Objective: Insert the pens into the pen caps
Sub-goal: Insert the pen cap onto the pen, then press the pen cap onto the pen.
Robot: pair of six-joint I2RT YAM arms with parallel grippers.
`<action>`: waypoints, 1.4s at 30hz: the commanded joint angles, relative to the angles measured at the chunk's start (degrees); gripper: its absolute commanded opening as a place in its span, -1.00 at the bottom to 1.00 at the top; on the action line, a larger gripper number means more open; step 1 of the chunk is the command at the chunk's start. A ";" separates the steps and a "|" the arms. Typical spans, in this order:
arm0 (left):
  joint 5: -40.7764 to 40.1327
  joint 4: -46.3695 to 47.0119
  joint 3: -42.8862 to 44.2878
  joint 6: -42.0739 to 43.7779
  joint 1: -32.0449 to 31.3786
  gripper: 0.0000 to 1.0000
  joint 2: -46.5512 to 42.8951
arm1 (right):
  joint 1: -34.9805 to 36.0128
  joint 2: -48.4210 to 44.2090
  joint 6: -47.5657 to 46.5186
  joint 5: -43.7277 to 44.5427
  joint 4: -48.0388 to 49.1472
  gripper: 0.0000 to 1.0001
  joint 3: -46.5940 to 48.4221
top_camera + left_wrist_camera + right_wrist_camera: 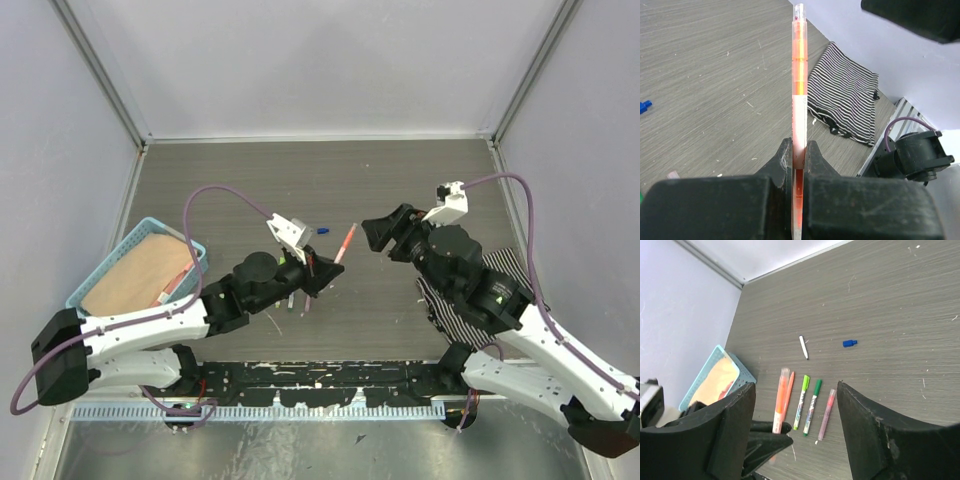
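My left gripper [799, 145] is shut on an orange pen [799, 75] with a white lower barrel and a clear cap on its far end. The pen sticks out up and to the right in the top view [345, 243]. My right gripper [372, 233] stands open just beyond that pen's tip, nothing between its fingers. Through its jaws the right wrist view shows the held pen [780, 400] and, lying on the table, a thin orange pen [788, 392], a light green pen [801, 402], a dark green pen [811, 407] and a pink pen [825, 415]. A blue pen cap [849, 343] lies farther back.
A light blue basket [110, 262] with a tan pad in it stands at the left. A black-and-white striped cloth [500, 265] lies under the right arm. A small white stick [803, 347] lies near the blue cap.
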 commanded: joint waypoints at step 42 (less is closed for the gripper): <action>2.74 1.77 -1.67 1.85 -0.03 -1.00 -3.45 | 0.12 12.26 7.58 -5.59 4.09 -0.38 4.29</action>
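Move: The upper end of the orange pen, held upright in my left hand, is about 5 cm to the left of my open right hand, roughly 2 cm ahead and 3 cm lower. On the table some 30 cm below my right hand, the blue cap lies about 12 cm ahead and 12 cm left; the pink pen is 7 cm back and 16 cm left. From my left hand the pen's top is about 6 cm ahead, 3 cm right and 6 cm up. I bring my right hand back over the upper end of the orange pen: forward about 2 cm with a small rise, then some 5 cm left, and down the last couple of centimetres. Its fingers tip down roughly 10 degrees and close to about half their starting gap, one on each side of the pen's top, not yet shut. My left hand keeps its grip on the pen, easing back about 1 cm. ##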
